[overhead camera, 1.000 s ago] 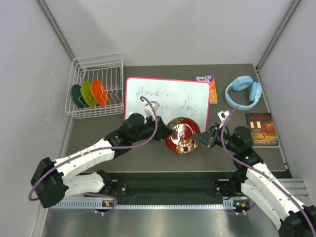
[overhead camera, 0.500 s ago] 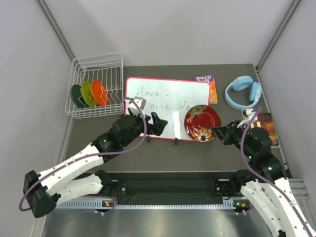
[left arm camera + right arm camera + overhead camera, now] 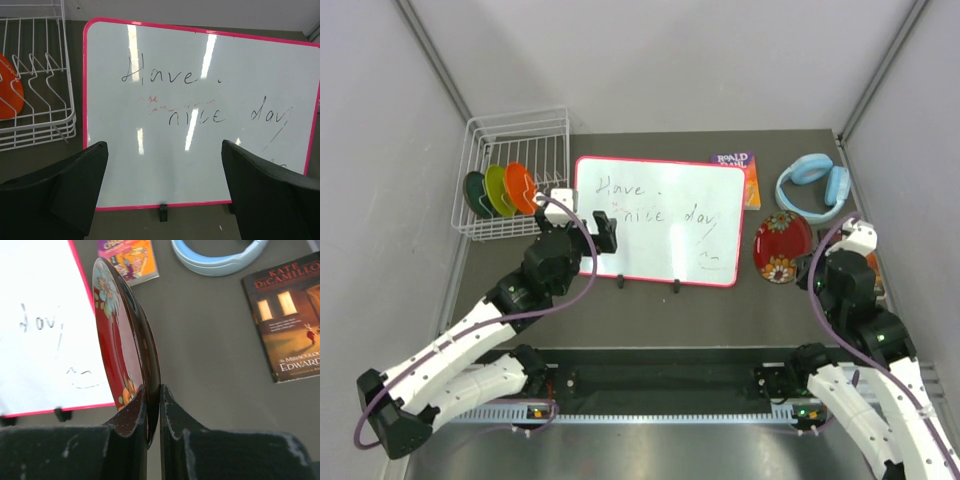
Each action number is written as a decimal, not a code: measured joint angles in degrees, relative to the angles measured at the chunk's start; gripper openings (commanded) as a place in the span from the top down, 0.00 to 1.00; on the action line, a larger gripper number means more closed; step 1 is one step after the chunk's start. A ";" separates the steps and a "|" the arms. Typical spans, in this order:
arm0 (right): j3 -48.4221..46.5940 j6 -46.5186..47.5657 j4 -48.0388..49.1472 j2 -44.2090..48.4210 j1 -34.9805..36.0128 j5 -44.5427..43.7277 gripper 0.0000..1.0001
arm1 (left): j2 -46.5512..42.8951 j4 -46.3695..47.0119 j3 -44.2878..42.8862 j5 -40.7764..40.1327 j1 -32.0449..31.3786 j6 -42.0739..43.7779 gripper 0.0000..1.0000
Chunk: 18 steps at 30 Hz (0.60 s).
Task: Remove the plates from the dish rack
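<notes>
The white wire dish rack [image 3: 480, 130] stands at the back left and holds the dark blue-black plate [image 3: 476, 194], the lime-yellow plate [image 3: 499, 189] and the orange plate [image 3: 521, 187] on edge. The rack [image 3: 35, 125] and the orange plate [image 3: 10, 95] also show in the left wrist view. My left gripper [image 3: 582, 229] is open and empty, over the left edge of the whiteboard, right of the rack. My right gripper [image 3: 807, 270] is shut on the rim of the dark red flowered plate [image 3: 781, 245], held on edge [image 3: 120, 340] above the table right of the whiteboard.
A pink-framed whiteboard [image 3: 655, 220] lies in the middle. Light blue headphones [image 3: 813, 186] lie at the back right, a purple and orange book [image 3: 740, 170] behind the whiteboard, and a dark book [image 3: 290, 315] at the far right.
My right gripper has carried the red plate from the table's middle to the right. My left gripper has let go of it and moved back left toward the rack.
</notes>
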<state>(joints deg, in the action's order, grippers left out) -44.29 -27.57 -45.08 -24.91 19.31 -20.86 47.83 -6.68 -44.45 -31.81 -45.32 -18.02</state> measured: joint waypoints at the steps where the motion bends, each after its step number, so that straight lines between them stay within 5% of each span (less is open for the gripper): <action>1: 0.07 -0.02 -0.02 -0.74 0.00 -0.92 1.00 | 0.09 0.00 0.00 0.28 0.48 0.02 0.01; 7: 5.75 -0.24 5.31 -4.63 -5.35 0.09 1.00 | 2.36 0.00 0.13 4.90 4.81 -0.28 0.01; 14: 14.16 3.08 14.45 -12.79 -39.39 24.52 1.00 | 2.95 0.20 1.60 11.39 10.47 -1.07 0.01; 18: 15.13 3.63 17.94 -15.72 -45.70 33.40 1.00 | 3.96 0.63 2.21 13.66 13.81 -1.36 0.01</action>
<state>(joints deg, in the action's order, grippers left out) -29.17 -23.94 -27.14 -40.62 -26.39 12.53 51.79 -6.04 -42.24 -18.15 -31.51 -19.38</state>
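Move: The right hand already holds the red plate upright by its near edge; the brown book lies about 11 cm ahead of this hand, 16 cm to its right and 20 cm below. The headphones lie some 30 cm ahead and 7 cm right, equally low. From the empty left hand the orange plate in the rack is roughly 18 cm ahead, 16 cm left and 15 cm lower, with the lime plate 5 cm farther left. Right swings held red plate 11 cm down and rightward towards brown book; open left sinks towards orange plate. ##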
